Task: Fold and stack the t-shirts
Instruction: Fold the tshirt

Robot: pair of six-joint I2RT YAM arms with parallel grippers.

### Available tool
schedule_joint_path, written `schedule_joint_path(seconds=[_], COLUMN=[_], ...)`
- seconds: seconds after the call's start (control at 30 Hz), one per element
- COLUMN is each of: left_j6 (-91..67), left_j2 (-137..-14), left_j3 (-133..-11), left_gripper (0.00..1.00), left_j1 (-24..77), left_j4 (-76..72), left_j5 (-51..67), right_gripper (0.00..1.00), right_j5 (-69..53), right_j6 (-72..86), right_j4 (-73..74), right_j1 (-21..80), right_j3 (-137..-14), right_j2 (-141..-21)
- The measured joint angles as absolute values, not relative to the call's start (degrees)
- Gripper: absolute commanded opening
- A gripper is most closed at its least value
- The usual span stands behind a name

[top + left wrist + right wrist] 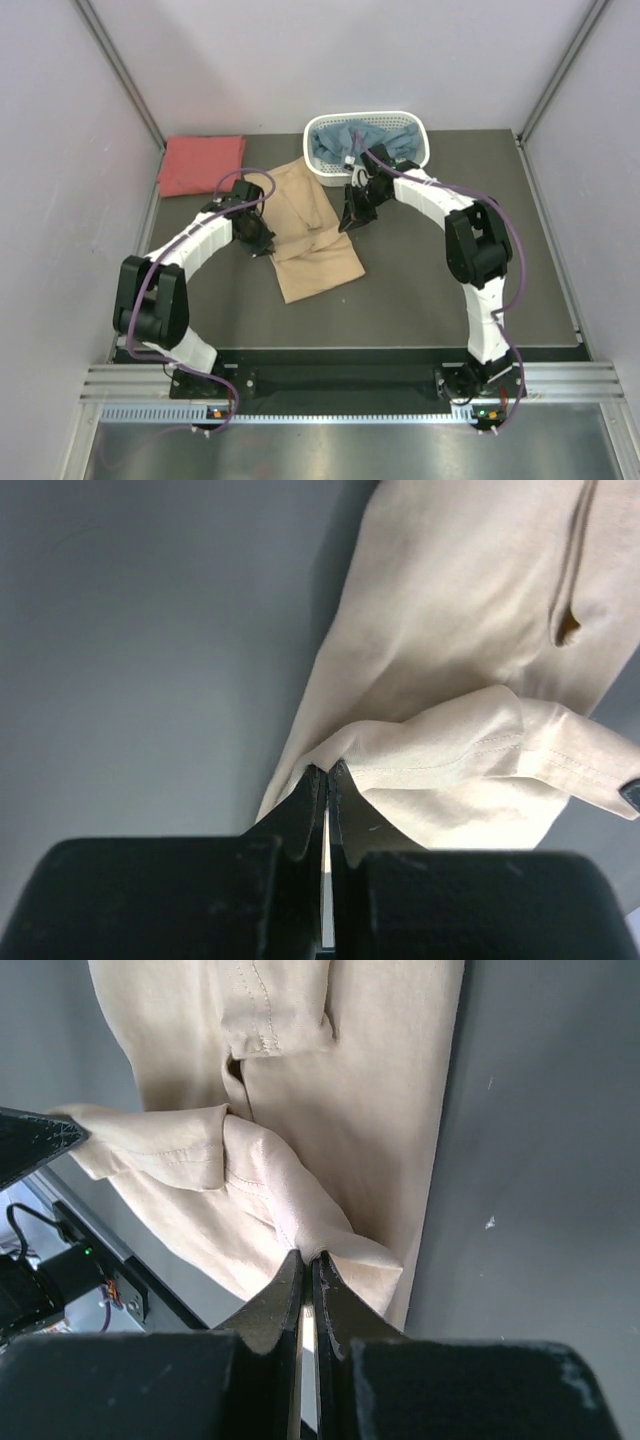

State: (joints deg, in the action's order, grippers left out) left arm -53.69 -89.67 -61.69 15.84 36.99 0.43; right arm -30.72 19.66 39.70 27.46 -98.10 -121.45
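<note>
The tan t-shirt (pixel 305 230) lies partly folded in the middle of the dark table. My left gripper (pixel 262 240) is shut on its left edge; the left wrist view shows the jaws (pixel 327 772) pinching a fold of tan cloth (pixel 450 660). My right gripper (pixel 350 215) is shut on its right edge; the right wrist view shows the jaws (pixel 308 1257) pinching tan cloth (pixel 330 1080). The coral-red t-shirt (pixel 200 163) lies folded at the back left. The dusty blue t-shirt (pixel 365 142) sits crumpled in the basket.
A white lattice basket (pixel 418 130) stands at the back centre, just behind the right gripper. Grey walls close in the table on the left, back and right. Bare dark tabletop (pixel 450 300) lies to the right of the tan shirt.
</note>
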Motion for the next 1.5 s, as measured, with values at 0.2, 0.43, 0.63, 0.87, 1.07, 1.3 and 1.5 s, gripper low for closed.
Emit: schedule_joint_path(seconds=[0.2,0.43,0.63,0.87,1.07,1.3,1.5], left_j6=[-52.3,-51.3,-51.0,-50.5,-48.9,-46.0,-47.3], left_j2=[-93.1,-95.4,-95.5,-96.2,-96.1,-86.9,-72.1], left_j3=[-63.3,-64.7,-65.0,-65.3,-68.1,-66.5,-51.9], left_gripper=[0.0,0.0,0.0,0.41,0.64,0.64,0.63], left_j1=[14.9,14.7,14.3,13.9,13.1,12.8,15.3], left_j4=[36.9,36.9,37.1,37.9,41.1,44.3,42.9], left_j5=[2.6,4.1,4.1,2.8,0.4,1.3,9.4], right_gripper=[0.0,0.0,0.01,0.22,0.47,0.6,0.61], right_j5=[-31.2,-31.5,-32.6,-34.3,-32.1,-27.8,-31.2], right_j6=[20.0,20.1,20.1,20.5,18.8,13.5,12.9], right_j4=[39.5,39.5,39.4,40.0,42.5,44.7,40.8], right_j1=[27.2,26.1,25.3,25.2,24.6,23.8,23.8], right_j3=[-99.1,-99.1,-100.0,-103.6,-105.4,-95.6,-78.0], right_j2=[-122.8,-122.8,-124.2,-128.4,-128.4,-118.9,-108.1])
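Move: Both hands already pinch the t-shirt's hem; its laying spot is about 1 cm ahead and 3 cm below the left hand, about 2 cm ahead and 3 cm below the right. From the right hand, the sleeve flap lies some 4 cm ahead and 8 cm left, the middle of the near folded edge about 14 cm back and 4 cm left, both slightly lower; the basket is roughly 18 cm ahead and 6 cm right. Easing slightly forward and down about 2 cm, both hands lay the hem on the shirt's upper layer, then open wide and let go. Both then draw back some 9 cm towards the near folded edge: the left first lifts around 6 cm and sinks a little at the end, while the right stays low and swings about 6 cm to the right, off the shirt's side. ##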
